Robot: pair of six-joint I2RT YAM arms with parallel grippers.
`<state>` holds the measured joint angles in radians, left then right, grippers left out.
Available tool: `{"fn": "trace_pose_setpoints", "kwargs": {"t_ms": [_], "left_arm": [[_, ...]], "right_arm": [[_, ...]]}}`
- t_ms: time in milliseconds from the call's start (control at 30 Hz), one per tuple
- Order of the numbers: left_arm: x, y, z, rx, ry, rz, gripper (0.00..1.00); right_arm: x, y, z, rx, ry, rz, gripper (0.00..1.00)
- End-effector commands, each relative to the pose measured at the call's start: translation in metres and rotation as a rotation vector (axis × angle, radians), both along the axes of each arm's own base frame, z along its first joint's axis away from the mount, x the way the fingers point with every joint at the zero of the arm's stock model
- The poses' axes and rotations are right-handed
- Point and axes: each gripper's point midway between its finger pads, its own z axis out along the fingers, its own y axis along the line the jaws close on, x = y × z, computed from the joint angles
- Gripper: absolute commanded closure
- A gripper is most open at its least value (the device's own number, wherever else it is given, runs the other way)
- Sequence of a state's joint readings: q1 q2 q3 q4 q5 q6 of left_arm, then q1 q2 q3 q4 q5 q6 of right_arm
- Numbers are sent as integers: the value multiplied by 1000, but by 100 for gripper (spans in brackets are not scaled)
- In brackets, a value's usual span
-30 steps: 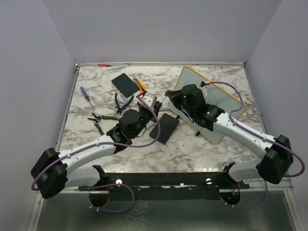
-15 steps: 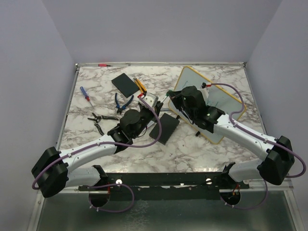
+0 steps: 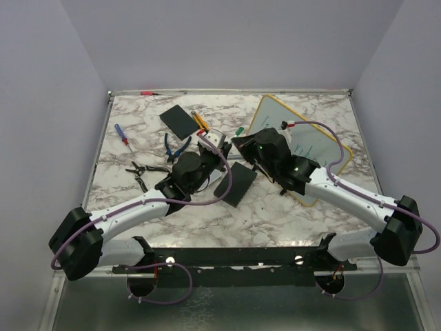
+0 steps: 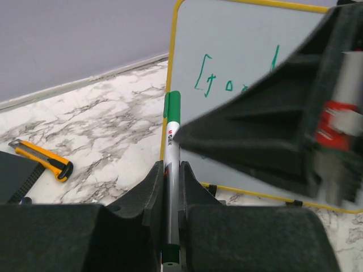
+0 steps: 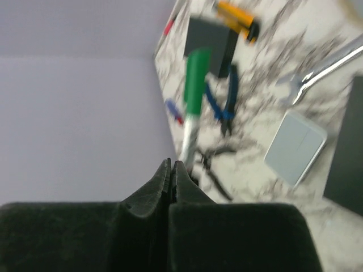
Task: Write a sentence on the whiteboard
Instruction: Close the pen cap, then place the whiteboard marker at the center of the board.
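Note:
The whiteboard (image 3: 318,141) with its yellow rim lies at the back right of the marble table. Green lettering, the sentence (image 4: 222,82), shows on it, partly hidden by the right arm. My left gripper (image 4: 172,168) is shut on a grey marker (image 4: 171,170) whose green cap (image 3: 238,130) points toward the board's left edge. My right gripper (image 5: 171,163) is shut with nothing between its fingers, its tips just beside the marker (image 5: 193,96). In the top view the right gripper (image 3: 241,143) sits close to the left gripper (image 3: 210,147), over the table left of the board.
A black slab (image 3: 236,183) lies under the two wrists and another (image 3: 178,120) at the back. Left of them are a yellow knife (image 3: 200,122), blue pliers (image 3: 177,145), black pliers (image 3: 141,172) and a screwdriver (image 3: 122,134). A pale pad (image 5: 295,147) lies near the slab.
The right wrist has slid left off the board, uncovering more of it. The marker's green cap now shows beside the right gripper. The left arm has reached slightly farther forward.

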<state>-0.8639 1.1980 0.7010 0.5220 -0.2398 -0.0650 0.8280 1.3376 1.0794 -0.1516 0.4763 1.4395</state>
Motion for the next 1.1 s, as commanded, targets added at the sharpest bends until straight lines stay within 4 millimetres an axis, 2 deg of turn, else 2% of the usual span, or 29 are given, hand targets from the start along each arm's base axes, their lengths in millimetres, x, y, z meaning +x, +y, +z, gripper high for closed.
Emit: {"fn": "trace_pose_setpoints", "kwargs": {"t_ms": [0,167,233,300,533,600,767,833,933,1067], "left_arm": [[6,-7,-8,16,29,-26,100],[3,-4,-4,10,29,-26,100],[1,1,-4,12,35,-15,100],[-1,9,-4,26,40,5,100],[-14,32,-2,52,73,36,100],[-19,35,-4,51,94,21,100],[-38,31,-14,36,177,-76,100],[-52,26,-20,22,200,-149,100],[-75,12,-31,12,254,-285,100],[-98,0,-59,30,327,-323,100]], "right_arm": [[-54,47,26,109,-2,248,100],[-52,33,25,97,-7,190,100],[-51,21,27,82,-18,150,100],[-50,7,29,59,-29,99,96],[-46,-44,35,-95,-86,-50,64],[-45,-58,40,-173,-121,-77,52],[-46,-94,59,-432,-227,-102,23],[-48,-109,63,-516,-247,-114,13],[-46,-124,74,-633,-303,-91,6],[-32,-131,79,-753,-340,4,1]]}}
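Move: Closed over the pen's side, the right hand has the green cap about 4 cm ahead of it, in line sideways and 1 cm higher. The whiteboard's middle is some 23 cm to its right, 2 cm nearer the base and 10 cm lower, and the dark pad about 12 cm back, straight below that line by roughly 22 cm. For the left hand, still gripping the capped pen, the cap lies about 6 cm forward and 4 cm right, level. Springing free of the pen, the right hand first jerks back and left some 4 cm each way, then sweeps about 15 cm right, away from the pen and in front of the whiteboard, rising, rolling left side down and opening wide. The left keeps its pinch, dips and recovers, then draws the pen back about 6 cm and down, tipping it and turning it clockwise. ##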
